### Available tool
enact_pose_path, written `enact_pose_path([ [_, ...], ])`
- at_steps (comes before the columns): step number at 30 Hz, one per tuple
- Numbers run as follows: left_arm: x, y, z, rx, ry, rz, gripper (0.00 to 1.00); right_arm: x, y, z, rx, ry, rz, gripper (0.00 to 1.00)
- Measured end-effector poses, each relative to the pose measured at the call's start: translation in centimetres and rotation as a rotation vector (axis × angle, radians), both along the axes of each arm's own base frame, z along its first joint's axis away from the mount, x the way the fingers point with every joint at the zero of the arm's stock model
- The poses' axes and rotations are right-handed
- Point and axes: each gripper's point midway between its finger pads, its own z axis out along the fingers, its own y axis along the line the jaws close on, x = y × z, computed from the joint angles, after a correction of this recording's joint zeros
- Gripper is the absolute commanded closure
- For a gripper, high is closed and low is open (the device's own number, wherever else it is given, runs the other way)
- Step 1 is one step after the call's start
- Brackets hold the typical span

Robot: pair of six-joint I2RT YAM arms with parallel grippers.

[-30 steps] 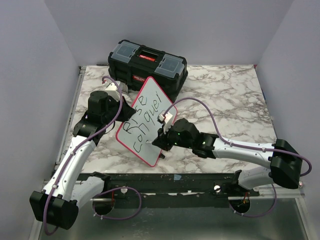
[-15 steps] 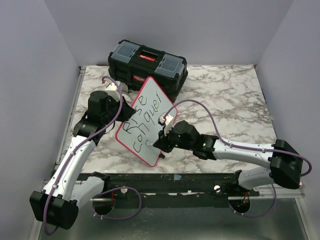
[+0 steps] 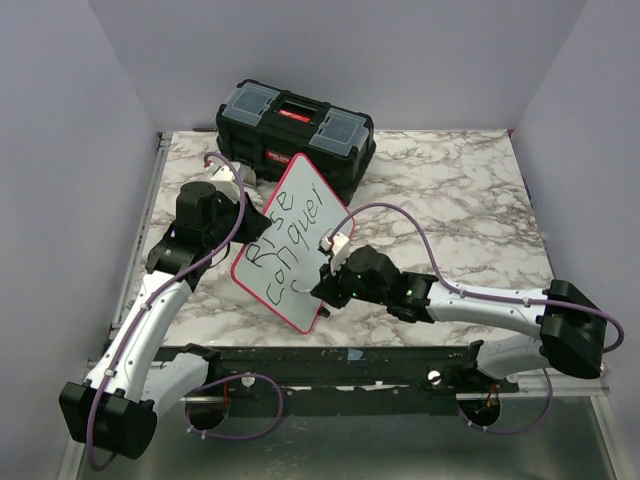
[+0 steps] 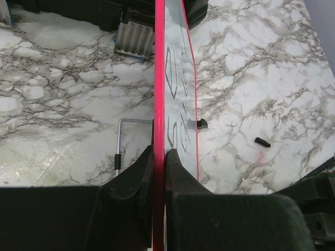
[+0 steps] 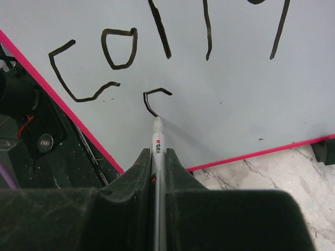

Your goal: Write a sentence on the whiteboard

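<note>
The whiteboard point(image 3: 290, 240), white with a pink-red rim, stands tilted on edge in the middle of the table. My left gripper point(image 3: 238, 232) is shut on its left rim point(image 4: 158, 104). The sentence point(image 3: 285, 235) reads "Rise conquer" in two lines, with a small hooked stroke point(image 5: 155, 99) begun on a third line. My right gripper point(image 3: 318, 287) is shut on a grey marker pen point(image 5: 157, 146), whose tip touches the board point(image 5: 220, 78) at the end of that stroke. In the left wrist view the board shows edge-on between my fingers point(image 4: 137, 172).
A black toolbox point(image 3: 296, 137) with red labels stands behind the board at the table's back. A small black cap point(image 4: 262, 141) lies on the marble point(image 4: 251, 78) to the board's right, and a thin metal rod point(image 4: 119, 144) to its left.
My right gripper has slid down and a little right along the board with the marker, drawing the first stroke of a third line. The left arm and the board have not moved.
</note>
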Motion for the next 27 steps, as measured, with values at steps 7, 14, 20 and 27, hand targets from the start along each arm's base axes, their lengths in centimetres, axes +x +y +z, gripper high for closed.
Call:
enact_pose_path([
  [7,0.0,0.0,0.0,0.0,0.0,0.001,1.0,0.0,-0.8,-1.1,-0.031,0.007,-0.022,0.99],
  [14,0.0,0.0,0.0,0.0,-0.001,0.001,1.0,-0.4,-2.0,-3.2,-0.083,0.036,-0.035,0.99],
  [20,-0.1,-0.1,0.1,-0.002,-0.004,-0.003,1.0,-1.0,-3.1,-5.0,-0.127,0.071,-0.043,0.99],
  [27,-0.1,-0.1,0.2,-0.003,-0.005,-0.004,1.0,-1.3,-3.4,-5.7,-0.138,0.087,-0.048,0.99],
])
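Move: The whiteboard's lower rim, by its black foot, lies about 9 cm below the right hand, roughly straight under it and level with it fore and aft. The marker already touches the board at the end of a small hook, some 2 cm ahead of this hand, 4 cm left and 2 cm below; the finished "c" is about 8 cm left, level in height and reach. From the left hand, that rim spot lies roughly 11 cm back, 13 cm right and 19 cm down. The small hook on the whiteboard is drawn out into one long stroke: the right hand keeps its pinch on the marker and drags the tip down the face about 7 cm, mostly down, also to the right, towards the lower rim, quickest midway and easing to a stop there. The wrist turns some 10 degrees, its left side dipping, while the left hand keeps gripping the board's upper edge. ##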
